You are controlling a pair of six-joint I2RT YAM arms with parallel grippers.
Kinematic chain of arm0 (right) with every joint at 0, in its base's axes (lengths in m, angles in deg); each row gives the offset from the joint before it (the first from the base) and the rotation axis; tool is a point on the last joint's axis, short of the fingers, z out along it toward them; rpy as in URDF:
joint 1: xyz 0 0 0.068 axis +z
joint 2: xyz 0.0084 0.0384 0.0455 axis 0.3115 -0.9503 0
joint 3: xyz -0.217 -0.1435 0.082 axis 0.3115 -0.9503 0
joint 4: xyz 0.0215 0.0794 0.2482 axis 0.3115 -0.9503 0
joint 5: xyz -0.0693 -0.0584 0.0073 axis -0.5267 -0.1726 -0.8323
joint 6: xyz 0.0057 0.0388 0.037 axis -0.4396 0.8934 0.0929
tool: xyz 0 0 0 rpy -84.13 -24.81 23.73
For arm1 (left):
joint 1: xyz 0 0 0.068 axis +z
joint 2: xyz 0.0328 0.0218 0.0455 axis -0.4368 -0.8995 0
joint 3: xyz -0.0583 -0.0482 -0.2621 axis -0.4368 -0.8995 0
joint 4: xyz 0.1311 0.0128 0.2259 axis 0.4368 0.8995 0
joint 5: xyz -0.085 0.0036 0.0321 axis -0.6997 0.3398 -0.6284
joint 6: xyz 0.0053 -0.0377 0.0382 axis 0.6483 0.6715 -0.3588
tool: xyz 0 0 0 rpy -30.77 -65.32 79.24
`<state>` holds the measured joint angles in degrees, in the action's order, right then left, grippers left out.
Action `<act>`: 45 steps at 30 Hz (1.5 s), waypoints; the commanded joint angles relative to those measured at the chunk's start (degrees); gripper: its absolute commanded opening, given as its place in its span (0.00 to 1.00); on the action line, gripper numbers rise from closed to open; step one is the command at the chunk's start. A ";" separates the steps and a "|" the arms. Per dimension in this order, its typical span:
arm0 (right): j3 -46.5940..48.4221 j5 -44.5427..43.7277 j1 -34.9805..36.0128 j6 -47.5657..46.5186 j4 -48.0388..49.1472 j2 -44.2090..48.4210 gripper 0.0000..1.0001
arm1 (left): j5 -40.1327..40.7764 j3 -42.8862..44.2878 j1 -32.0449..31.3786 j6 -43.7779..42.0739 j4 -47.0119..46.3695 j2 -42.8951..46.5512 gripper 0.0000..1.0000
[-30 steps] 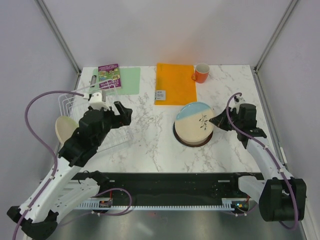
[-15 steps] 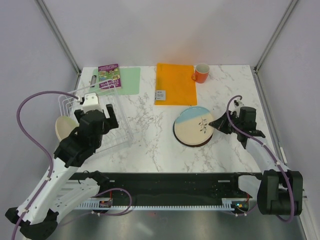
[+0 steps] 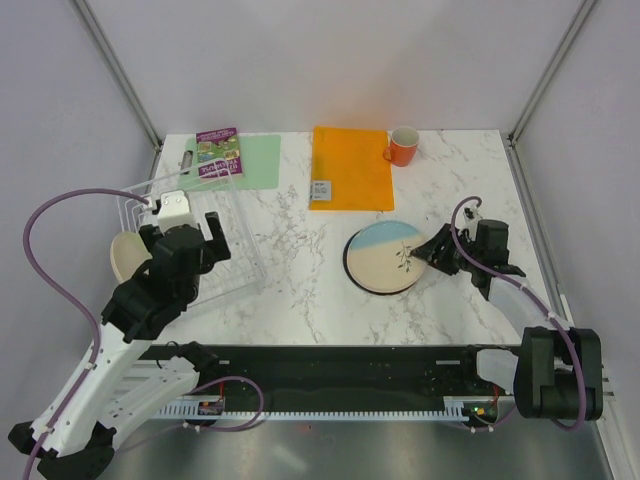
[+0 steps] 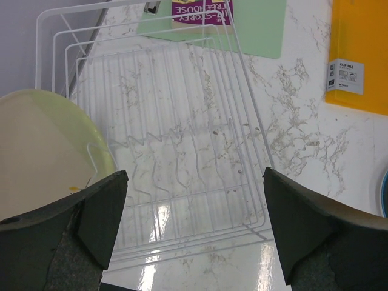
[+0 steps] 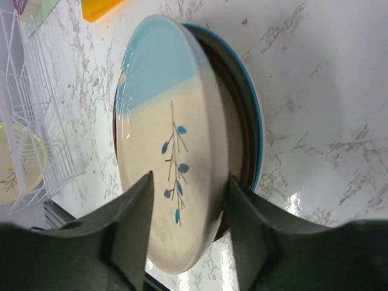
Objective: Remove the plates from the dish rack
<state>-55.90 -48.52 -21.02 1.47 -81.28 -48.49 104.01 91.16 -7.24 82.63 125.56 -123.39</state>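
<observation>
The white wire dish rack (image 3: 215, 245) sits at the table's left; in the left wrist view the dish rack (image 4: 182, 139) fills the frame. A cream plate (image 3: 126, 254) stands at its left end, and the cream plate (image 4: 42, 151) shows left of my left finger. My left gripper (image 3: 186, 238) hovers over the rack, and this left gripper (image 4: 194, 173) is wide open and empty. The half blue, half beige plate (image 3: 385, 255) lies tilted on a stack of plates. My right gripper (image 3: 438, 252) is at its right rim. In the wrist view the right gripper (image 5: 189, 179) is open astride that plate (image 5: 163, 145).
An orange folder (image 3: 350, 167) and an orange mug (image 3: 403, 146) lie at the back. A green mat (image 3: 250, 160) with a purple booklet (image 3: 219, 152) sits behind the rack. Darker plate rims (image 5: 257, 139) show under the top plate.
The right gripper lowered the tilted blue and beige plate toward the stack and its jaws parted. The left arm drew back leftward over the rack.
</observation>
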 commanded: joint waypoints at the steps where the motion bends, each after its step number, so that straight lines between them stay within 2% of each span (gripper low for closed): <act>1: -0.17 3.85 0.33 -0.73 2.62 -0.12 0.63 | 2.56 1.52 0.01 -1.59 0.32 0.59 0.99; 3: 0.00 3.50 0.33 -1.78 1.84 -0.56 0.73 | 2.65 1.61 0.01 -1.67 0.41 0.76 0.99; 6: 1.15 2.10 0.33 -3.63 -1.59 -1.35 0.75 | 2.73 1.79 0.01 -1.67 0.59 0.68 1.00; 10: 2.90 -0.54 0.33 -7.14 -6.51 -1.00 0.76 | 4.83 2.31 0.01 -1.33 1.64 -0.20 1.00; 16: 5.27 0.33 1.47 -9.79 -8.37 -2.58 0.77 | 10.99 3.90 0.19 2.10 7.26 -3.10 1.00; 22: 7.03 1.56 4.00 -10.93 -8.28 -7.15 0.76 | 10.12 4.07 0.80 3.33 8.14 -3.11 1.00; 26: 7.56 -1.33 5.60 -11.90 -9.15 -8.30 0.77 | 10.12 3.64 0.98 4.30 8.85 -2.93 1.00; 32: 8.70 -12.74 6.21 -12.78 -14.77 -3.12 0.79 | 11.61 3.99 1.68 4.13 9.90 -3.54 1.00; 37: 11.17 -23.55 7.01 -12.25 -20.75 6.02 0.82 | 14.50 4.60 2.91 3.95 11.22 -4.42 1.00; 42: 11.43 -25.77 7.01 -12.07 -21.90 12.87 0.86 | 16.79 3.11 4.66 3.95 11.66 -5.04 1.00; 45: 11.26 -25.25 7.01 -12.51 -22.51 13.41 0.86 | 16.54 1.62 8.61 3.43 8.61 -4.51 1.00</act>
<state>-45.96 -71.03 -14.22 -10.20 -101.47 -36.01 116.79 93.63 -2.11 84.55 136.93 -128.35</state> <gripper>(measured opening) 0.855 0.995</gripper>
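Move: My right fingers straddle the raised right rim of the tilted blue-and-cream plate; its middle lies about 9 cm to the left, level fore and aft, and 3 cm lower. The plate stack is roughly 10 cm left, 6 below, and the orange folder some 28 ahead and 16 left. From my left hand, the green-rimmed plate stands about 16 cm left, 3 ahead and 16 below; the rack's middle is 10 ahead, 7 left. I lower my right hand about 3 cm with the plate's rim and open the already parting fingers wide, letting go of it onto the stack; then I lift some 8 cm and draw right, clear of the rim, the wrist rolling left side down. Meanwhile my left hand, fingers still wide, goes about 6 cm left towards the green-rimmed plate, turning counter-clockwise. ##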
